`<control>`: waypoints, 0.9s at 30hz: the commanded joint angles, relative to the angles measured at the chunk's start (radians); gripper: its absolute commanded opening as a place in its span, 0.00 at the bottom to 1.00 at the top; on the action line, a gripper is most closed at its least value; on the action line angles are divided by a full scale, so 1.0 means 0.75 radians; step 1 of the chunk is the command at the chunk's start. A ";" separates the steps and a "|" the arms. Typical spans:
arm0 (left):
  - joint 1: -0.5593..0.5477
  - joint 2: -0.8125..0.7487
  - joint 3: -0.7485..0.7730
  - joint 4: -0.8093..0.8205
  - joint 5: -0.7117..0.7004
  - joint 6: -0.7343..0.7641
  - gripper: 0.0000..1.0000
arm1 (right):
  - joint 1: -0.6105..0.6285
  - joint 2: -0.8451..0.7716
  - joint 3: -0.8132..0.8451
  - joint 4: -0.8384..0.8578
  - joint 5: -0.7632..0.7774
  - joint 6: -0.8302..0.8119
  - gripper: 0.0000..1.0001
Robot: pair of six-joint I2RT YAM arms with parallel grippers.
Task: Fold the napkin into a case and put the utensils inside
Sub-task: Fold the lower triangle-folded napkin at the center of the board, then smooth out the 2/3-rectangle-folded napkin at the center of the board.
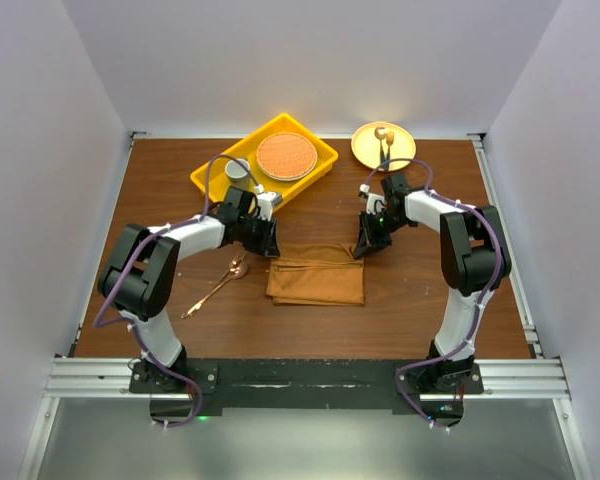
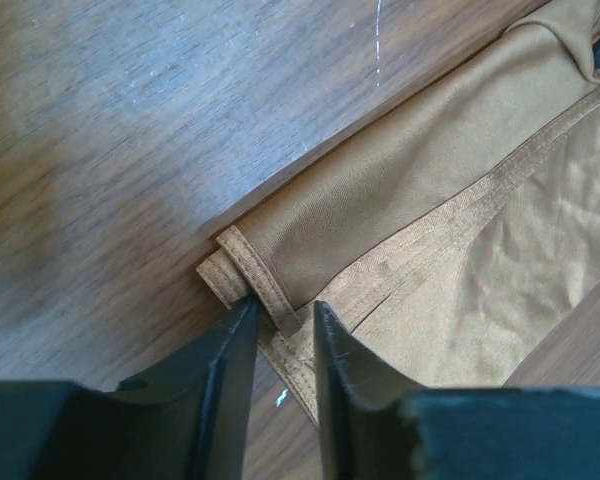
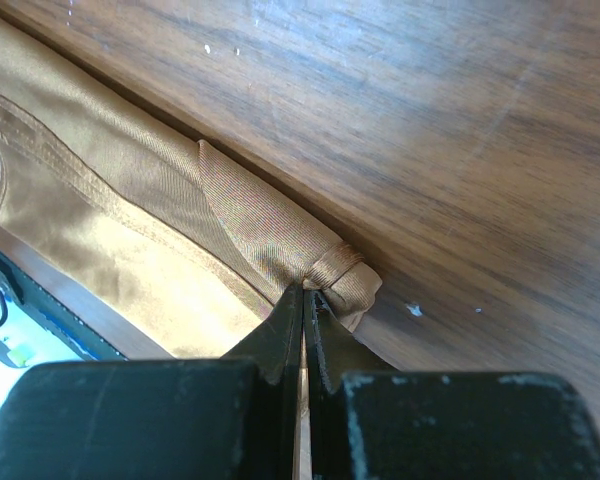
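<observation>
The rust-brown napkin (image 1: 315, 278) lies folded into an oblong on the wooden table. My left gripper (image 1: 270, 245) is at its far left corner. In the left wrist view the left gripper (image 2: 283, 308) is open, its fingers straddling the stitched hem of the napkin (image 2: 430, 200) without clamping it. My right gripper (image 1: 365, 245) is at the far right corner. The right wrist view shows the right gripper (image 3: 305, 290) shut, pinching the bunched corner of the napkin (image 3: 130, 200). The copper spoon (image 1: 218, 287) lies on the table left of the napkin.
A yellow tray (image 1: 220, 170) at the back holds an orange round plate (image 1: 285, 155) and a small cup (image 1: 238, 170). A yellow plate (image 1: 400, 152) at the back right carries a dark-handled utensil (image 1: 383, 140). White walls enclose the table.
</observation>
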 commanded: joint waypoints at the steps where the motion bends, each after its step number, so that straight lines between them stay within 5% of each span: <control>1: 0.009 -0.006 0.058 0.006 0.040 -0.015 0.23 | 0.008 -0.006 0.060 -0.029 0.033 -0.014 0.00; 8: 0.009 -0.065 0.076 -0.068 0.060 0.003 0.00 | 0.010 -0.075 0.090 -0.109 -0.004 0.019 0.00; 27: 0.009 -0.092 0.001 -0.166 0.085 0.028 0.00 | 0.051 -0.125 -0.083 -0.072 0.027 0.037 0.00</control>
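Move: The left hand's half-open fingers straddle the napkin's far left corner, about 1 cm below them; the right fingers already hold its far right corner. The napkin's middle lies roughly 10 cm to the left hand's right and 4 cm back, and about 9 cm left and 4 cm back from the right hand. From the left hand, the spoon and fork lie some 12 cm left and 7 cm back, the yellow tray about 18 cm ahead and 2 cm left. Back towards the base and up a little, both hands draw the napkin along by its far corners. First the left fingers shut, pinching the far left corner, while the right keep their grip; then the left hand rises and goes back about 2 cm, the right rises some 2 cm and goes back about 3 cm, sinking slightly at the end. ##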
